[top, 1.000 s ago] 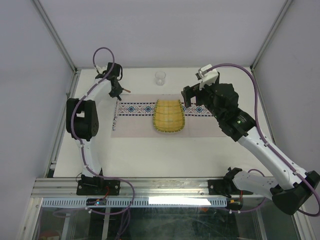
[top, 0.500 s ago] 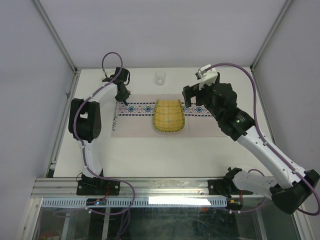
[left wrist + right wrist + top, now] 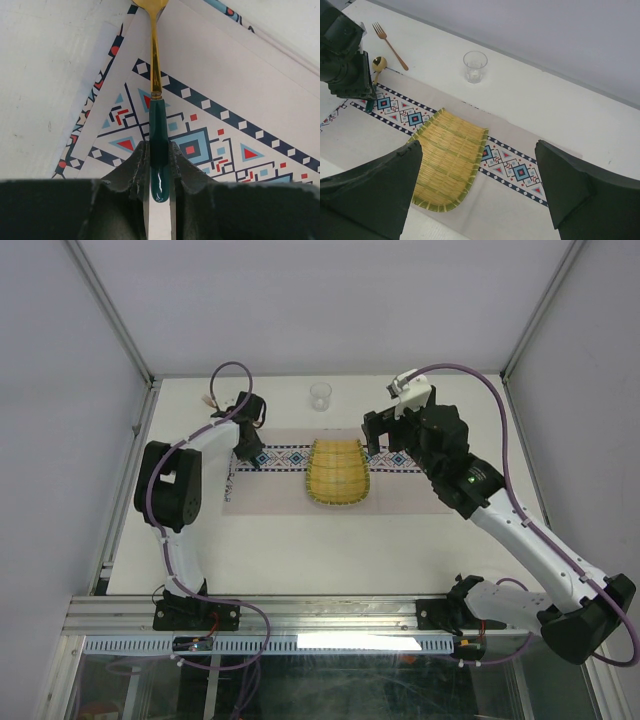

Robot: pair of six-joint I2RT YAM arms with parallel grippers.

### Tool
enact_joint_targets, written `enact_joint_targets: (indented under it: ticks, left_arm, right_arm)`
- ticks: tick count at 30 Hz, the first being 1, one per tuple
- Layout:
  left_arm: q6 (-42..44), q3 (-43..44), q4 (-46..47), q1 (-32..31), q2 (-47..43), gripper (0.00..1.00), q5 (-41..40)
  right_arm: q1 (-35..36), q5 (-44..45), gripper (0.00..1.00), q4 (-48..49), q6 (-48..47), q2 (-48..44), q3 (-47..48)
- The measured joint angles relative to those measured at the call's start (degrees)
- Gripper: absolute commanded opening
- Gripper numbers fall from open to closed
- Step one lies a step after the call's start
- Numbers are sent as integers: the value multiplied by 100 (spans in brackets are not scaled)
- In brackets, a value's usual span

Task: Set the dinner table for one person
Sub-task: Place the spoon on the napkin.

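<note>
My left gripper (image 3: 159, 150) is shut on the dark green handle of a spoon (image 3: 156, 120), whose gold bowl (image 3: 379, 62) points away over the left end of the patterned placemat (image 3: 235, 95). From above, the left gripper (image 3: 247, 453) hangs at the placemat's (image 3: 400, 492) left edge on the white dinner table (image 3: 300, 540). A woven yellow bamboo tray (image 3: 337, 472) lies on the placemat's middle. My right gripper (image 3: 478, 150) is wide open in the air above the tray (image 3: 447, 155) and holds nothing.
A clear glass (image 3: 320, 395) stands on the table behind the tray, also visible from the right wrist as the glass (image 3: 474, 65). A gold fork (image 3: 390, 39) lies on the bare table near the back left corner. Metal frame posts stand at the table's back corners.
The left arm has swung right and toward the near side, carrying the spoon from the back left corner to the placemat's left end. The right arm has barely moved.
</note>
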Motion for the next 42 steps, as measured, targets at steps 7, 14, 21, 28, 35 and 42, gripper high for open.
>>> enact_joint_targets:
  ticks: [7,14,21,28,35,42]
  left_arm:
    - [-66,-28,94,-63,0,7,7]
    - [-72,-116,118,-98,-28,45,-20]
    - [-52,-120,31,-96,-221,69,-229]
    - [11,-120,-236,-87,-599,82,-737]
    - [142,-299,-332,251,-1377,82,-1099]
    - [201,-951,70,769,-1847,81,-1045]
  right_arm:
    - [0,-13,99,0,59,52,0]
    - [0,-20,99,-7,83,170,0]
    - [0,-57,99,-13,90,170,0]
    - [0,-310,99,-4,234,389,22]
    - [0,-848,96,57,435,1056,24]
    - [0,-1191,95,57,557,1600,144]
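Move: The left hand still pinches the spoon's handle just above the napkin; the spoon's middle lies about 4 cm ahead and 2 cm left. The napkin's far left corner is some 10 cm ahead and 5 cm left, the fork 16 ahead and 8 left, the woven tray 21 right and 3 back. From the raised, empty right hand, the tray lies roughly 7 cm ahead, 10 left and 30 below; the spoon 14 ahead, 34 left. Left hand lets go of spoon, rising leftwards about 9 cm; right hand sinks leftwards towards the woven tray. ##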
